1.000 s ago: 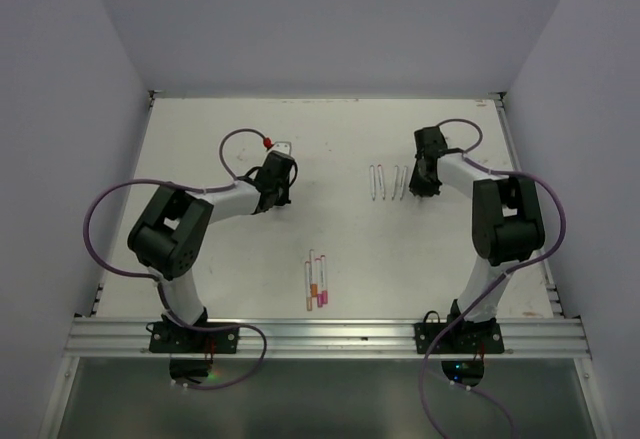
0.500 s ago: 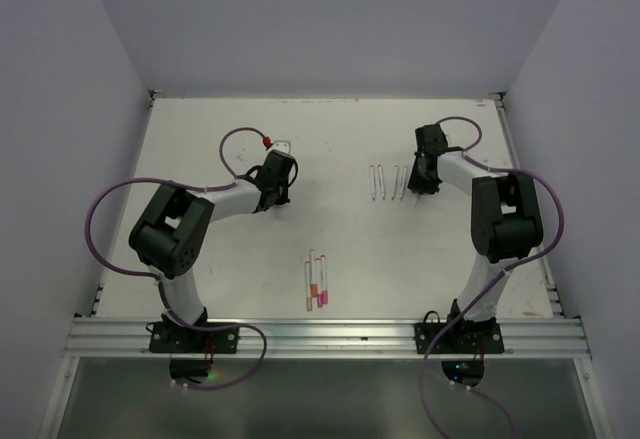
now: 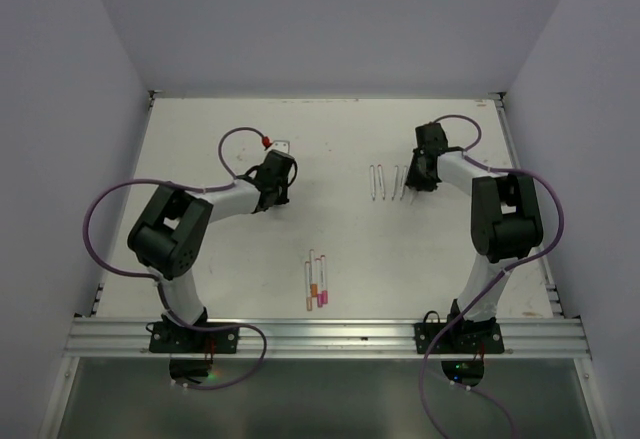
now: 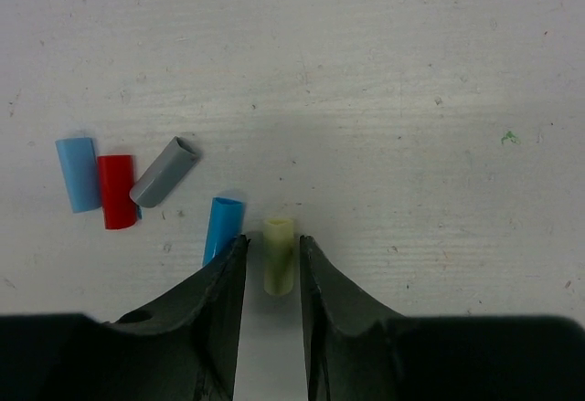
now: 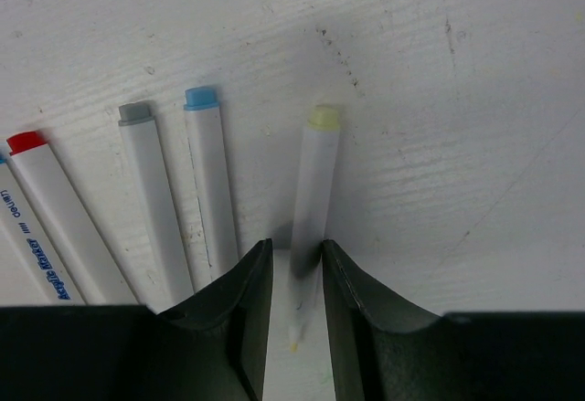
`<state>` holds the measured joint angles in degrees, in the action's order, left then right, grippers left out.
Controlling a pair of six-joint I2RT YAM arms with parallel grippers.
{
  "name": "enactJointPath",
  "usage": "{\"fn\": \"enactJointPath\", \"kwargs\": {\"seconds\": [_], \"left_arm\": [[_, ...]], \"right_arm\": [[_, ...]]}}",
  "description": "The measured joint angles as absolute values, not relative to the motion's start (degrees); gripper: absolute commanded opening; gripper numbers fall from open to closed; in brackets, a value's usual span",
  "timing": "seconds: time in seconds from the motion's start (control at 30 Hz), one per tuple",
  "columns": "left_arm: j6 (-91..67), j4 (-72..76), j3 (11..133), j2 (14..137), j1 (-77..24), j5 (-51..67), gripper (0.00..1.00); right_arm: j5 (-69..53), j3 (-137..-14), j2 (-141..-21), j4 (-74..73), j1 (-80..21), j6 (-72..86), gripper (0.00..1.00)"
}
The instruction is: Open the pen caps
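In the left wrist view a pale yellow pen cap (image 4: 278, 257) lies on the table between the fingers of my left gripper (image 4: 272, 238), which is open with a small gap on each side. A blue cap (image 4: 222, 227) lies beside the left finger. Grey (image 4: 164, 172), red (image 4: 117, 191) and light blue (image 4: 78, 174) caps lie further left. My right gripper (image 5: 296, 244) is open astride a yellow-ended pen (image 5: 315, 182) whose bare tip points toward the camera. Blue-ended (image 5: 208, 173), grey-ended (image 5: 155, 200) and red-ended (image 5: 64, 209) pens lie to its left.
Four capped pens (image 3: 316, 281) with orange and pink caps lie near the front middle of the table. A small red cable connector (image 3: 267, 143) sits behind the left gripper (image 3: 275, 184). Purple cables loop beside both arms. Walls close the table on three sides.
Both grippers have parted their jaws, letting go of the yellow cap on the left and the yellow-ended pen on the right. The arms have hardly moved.
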<state>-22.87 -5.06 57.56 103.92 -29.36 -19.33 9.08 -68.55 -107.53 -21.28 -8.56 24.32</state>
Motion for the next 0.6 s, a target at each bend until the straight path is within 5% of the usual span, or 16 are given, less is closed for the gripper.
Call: {"fn": "enactJointPath", "kwargs": {"seconds": [0.6], "left_arm": [[-22.96,-4.78,51.86,86.24,-29.43,-15.81,0.37]], "right_arm": [[5.98,-65.04,-101.45,-18.26,-8.58,24.21,0.32]]}}
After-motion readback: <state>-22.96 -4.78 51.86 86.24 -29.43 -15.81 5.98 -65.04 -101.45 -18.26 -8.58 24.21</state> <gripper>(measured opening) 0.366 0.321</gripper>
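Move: Back near the bases lies the rightmost pink pen, still capped: roughly 28 cm back and 19 cm left of the right hand, and about 25 cm back and 8 cm right of the left hand. The orange pen lies 2 cm left of it and 2 cm farther out. The opened yellow pen is right under the right fingertips, the yellow cap right under the left ones, with the blue cap 2 cm to that cap's left. All lie about 1 cm lower than the hands. Rising about 8 cm almost straight up, then easing slightly back, the left hand leaves the yellow cap between its open fingers and tips its fingers up some 10 degrees. The right hand, also open, first shifts about 1.5 cm forward and left, nudging the opened yellow pen towards its blue-ended neighbour, then lifts 2–3 cm clear and starts back. ##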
